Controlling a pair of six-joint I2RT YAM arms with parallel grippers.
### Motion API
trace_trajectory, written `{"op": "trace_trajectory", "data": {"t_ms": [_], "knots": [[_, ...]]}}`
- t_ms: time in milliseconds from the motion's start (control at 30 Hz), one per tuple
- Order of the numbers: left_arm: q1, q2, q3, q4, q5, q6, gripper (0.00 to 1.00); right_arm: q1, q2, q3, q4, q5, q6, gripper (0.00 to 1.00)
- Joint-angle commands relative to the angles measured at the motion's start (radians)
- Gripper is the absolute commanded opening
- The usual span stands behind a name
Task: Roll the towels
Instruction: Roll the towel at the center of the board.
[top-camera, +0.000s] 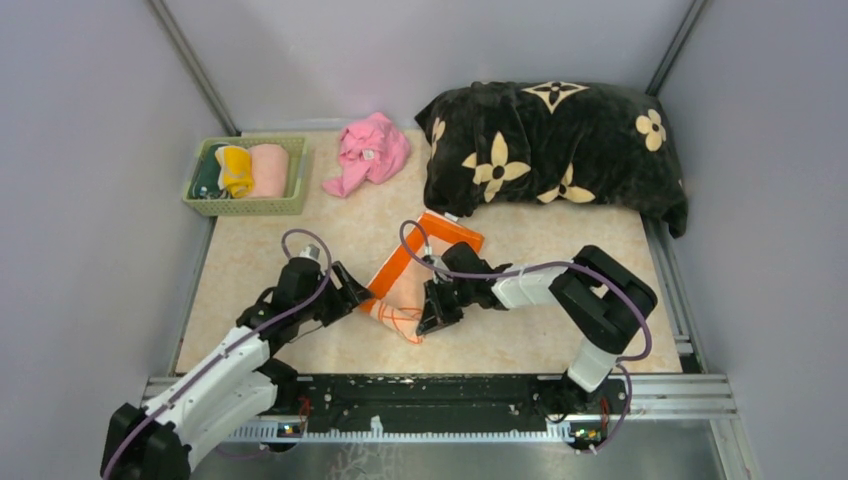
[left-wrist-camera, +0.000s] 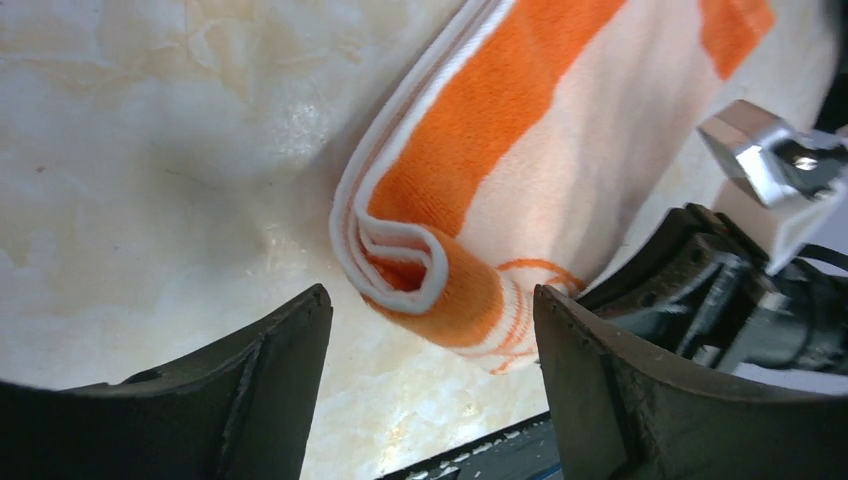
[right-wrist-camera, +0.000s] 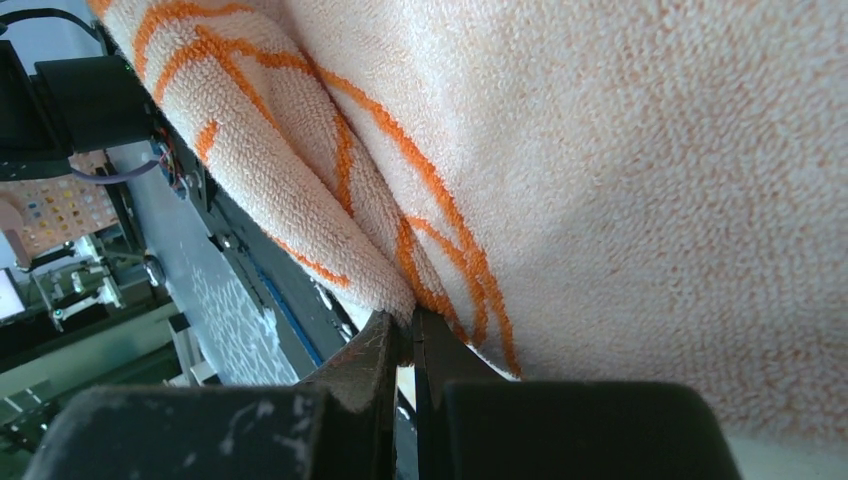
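A peach towel (top-camera: 412, 278) with an orange border lies mid-table, its near end curled into a loose roll (left-wrist-camera: 430, 275). My left gripper (top-camera: 358, 296) sits at the roll's left end, open, its two fingers either side of the roll's end without touching it (left-wrist-camera: 432, 305). From the right, my right gripper (top-camera: 432, 316) is shut on the towel's near edge; in the right wrist view the cloth (right-wrist-camera: 600, 150) is pinched between the closed tips (right-wrist-camera: 412, 320). The right arm's wrist (left-wrist-camera: 770, 290) shows behind the roll.
A green basket (top-camera: 240, 208) at the back left holds rolled cloths in yellow, pink and green. A crumpled pink cloth (top-camera: 370, 150) lies behind the towel. A big black cushion with beige flowers (top-camera: 550, 140) fills the back right. A metal rail (top-camera: 440, 392) runs along the near edge.
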Motion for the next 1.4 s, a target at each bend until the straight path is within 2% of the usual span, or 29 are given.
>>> {"op": "trace_trajectory", "data": {"t_ms": [0,100,200,367,533,633,733,833,933,1167,1367], "knots": [[0.004,-0.143,-0.001,-0.106,-0.025,-0.006,0.79,-0.026,0.024,0.028,0.015,0.020,-0.017,0.00],[0.003,-0.217,-0.035,-0.127,0.002,-0.028,0.77,-0.029,0.034,0.032,0.021,0.012,-0.017,0.00],[0.003,-0.222,-0.068,-0.090,0.031,-0.033,0.73,-0.030,0.044,0.038,0.024,0.004,-0.018,0.00],[0.004,-0.100,-0.076,0.030,0.031,-0.018,0.64,-0.033,0.043,0.041,0.019,0.003,-0.024,0.00],[0.003,0.042,-0.074,0.146,0.018,-0.011,0.63,-0.036,0.016,0.048,-0.023,0.026,-0.050,0.01],[0.005,0.102,-0.066,0.156,-0.006,-0.014,0.63,-0.036,-0.013,0.057,-0.065,0.055,-0.076,0.06],[0.005,0.140,-0.061,0.141,-0.022,-0.019,0.62,-0.032,-0.070,0.071,-0.105,0.068,-0.114,0.19],[0.005,0.157,-0.064,0.132,-0.037,-0.026,0.61,0.007,-0.142,0.105,-0.189,0.168,-0.171,0.34],[0.005,0.169,-0.071,0.140,-0.044,-0.032,0.59,0.077,-0.212,0.151,-0.277,0.354,-0.230,0.42],[0.007,0.254,-0.045,0.164,-0.023,-0.024,0.59,0.260,-0.286,0.218,-0.325,0.660,-0.341,0.44],[0.007,0.297,-0.028,0.174,-0.013,-0.021,0.59,0.374,-0.241,0.251,-0.264,0.727,-0.446,0.45]]}}
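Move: Just below the open left fingers, about 3 cm down, 1 cm ahead and 1 cm to the right, lies the left end of the towel's roll; its right end is some 10 cm to the right of that hand and 6 cm back. That right end is still pinched in the shut right fingers, right at their hand point. The flat, unrolled part's middle lies about 12 cm ahead of the right hand and 2 cm to its right. Letting go of the roll's right end after holding it still, the right hand opens nearly halfway and lifts off about 8 cm, its fingers swinging some 40 degrees round to point more forward. Meanwhile the left hand bobs up, then sinks over 5 cm and eases forward around the left end, narrowing its fingers but leaving them clearly open, one on each side. ##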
